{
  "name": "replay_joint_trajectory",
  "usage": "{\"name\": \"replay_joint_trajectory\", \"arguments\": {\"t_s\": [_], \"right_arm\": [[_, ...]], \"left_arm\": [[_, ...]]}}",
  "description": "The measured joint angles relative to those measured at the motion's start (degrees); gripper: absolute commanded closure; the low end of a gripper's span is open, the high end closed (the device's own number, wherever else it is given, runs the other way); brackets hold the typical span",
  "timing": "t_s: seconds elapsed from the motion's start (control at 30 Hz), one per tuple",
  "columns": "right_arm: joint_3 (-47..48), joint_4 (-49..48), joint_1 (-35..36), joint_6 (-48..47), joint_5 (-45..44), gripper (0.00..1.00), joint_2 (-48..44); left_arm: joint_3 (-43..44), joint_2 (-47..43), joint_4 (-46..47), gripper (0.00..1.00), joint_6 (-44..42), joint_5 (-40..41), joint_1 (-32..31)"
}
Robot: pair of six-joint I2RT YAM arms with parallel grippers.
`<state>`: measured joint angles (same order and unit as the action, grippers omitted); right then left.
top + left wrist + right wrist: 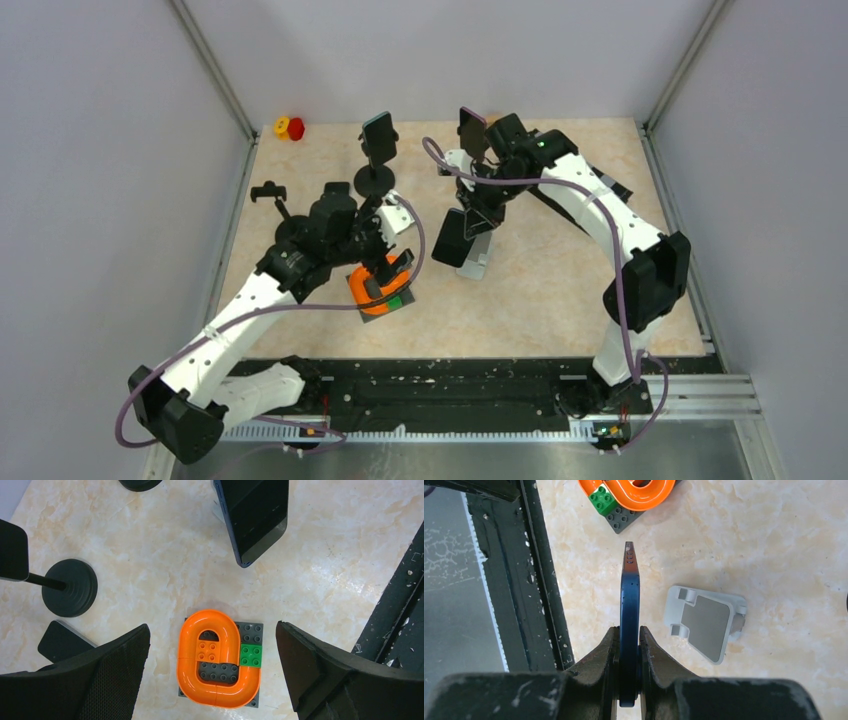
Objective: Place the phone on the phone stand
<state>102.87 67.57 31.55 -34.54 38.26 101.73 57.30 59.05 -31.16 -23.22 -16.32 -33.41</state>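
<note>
My right gripper (628, 630) is shut on a dark blue phone (629, 597), which it holds edge-on and upright above the table. The phone stand (706, 625), light grey with a darker pad and two small lips, lies on the marble top just right of the phone's lower end. From above, the phone (452, 238) hangs tilted beside the phone stand (478, 262), off its pad. In the left wrist view the phone (257, 517) shows at the top. My left gripper (212, 630) stands open and empty above an orange track toy.
The orange looped track on a grey brick plate (220, 660) lies under my left gripper. A black round-based stand (373, 180) carries another phone (379, 137). A second black stand (268, 192) stands at the left. A red and yellow object (291, 127) sits far back.
</note>
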Motion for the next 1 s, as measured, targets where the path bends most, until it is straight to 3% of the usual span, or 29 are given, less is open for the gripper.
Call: {"name": "replay_joint_trajectory", "arguments": {"t_s": [0.43, 0.63, 1.0], "right_arm": [[3.8, 5.03, -0.55, -3.91, -5.2, 1.0, 2.05], [11.13, 9.49, -2.19, -6.91, -6.69, 1.0, 8.0], [15.8, 15.39, -4.28, -9.81, -7.34, 1.0, 15.15]], "left_arm": [[-0.33, 8.48, 2.56, 0.01, -0.74, -6.12, 0.02], [-1.27, 8.0, 4.63, 0.01, -0.74, -7.13, 0.02], [-2.49, 7.85, 5.11, 0.01, -0.74, -7.93, 0.02]]}}
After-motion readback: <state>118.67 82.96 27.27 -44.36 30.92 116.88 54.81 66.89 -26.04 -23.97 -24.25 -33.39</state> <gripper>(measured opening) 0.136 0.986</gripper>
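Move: The phone is already pinched in my right hand. The grey phone stand it goes to lies nearly beneath that hand, level with it fore and aft, about 2 cm to its right and 14 cm below. The black round-base stand is some 22 cm straight ahead of my right hand; the orange block set is about 22 cm to its left and 8 cm back. From my left hand, the grey stand is roughly 9 cm ahead, 18 cm right and 14 cm down. I keep the phone pinched in my right hand, ease it rightward, then carry it forward and steeper down towards the grey stand, about 4 cm each way in all. My fingers tip some 10 to 15 degrees more downward, bringing the phone in front of the backrest. My empty left hand, still wide open, sinks about 4 cm and shifts 3 cm right. ##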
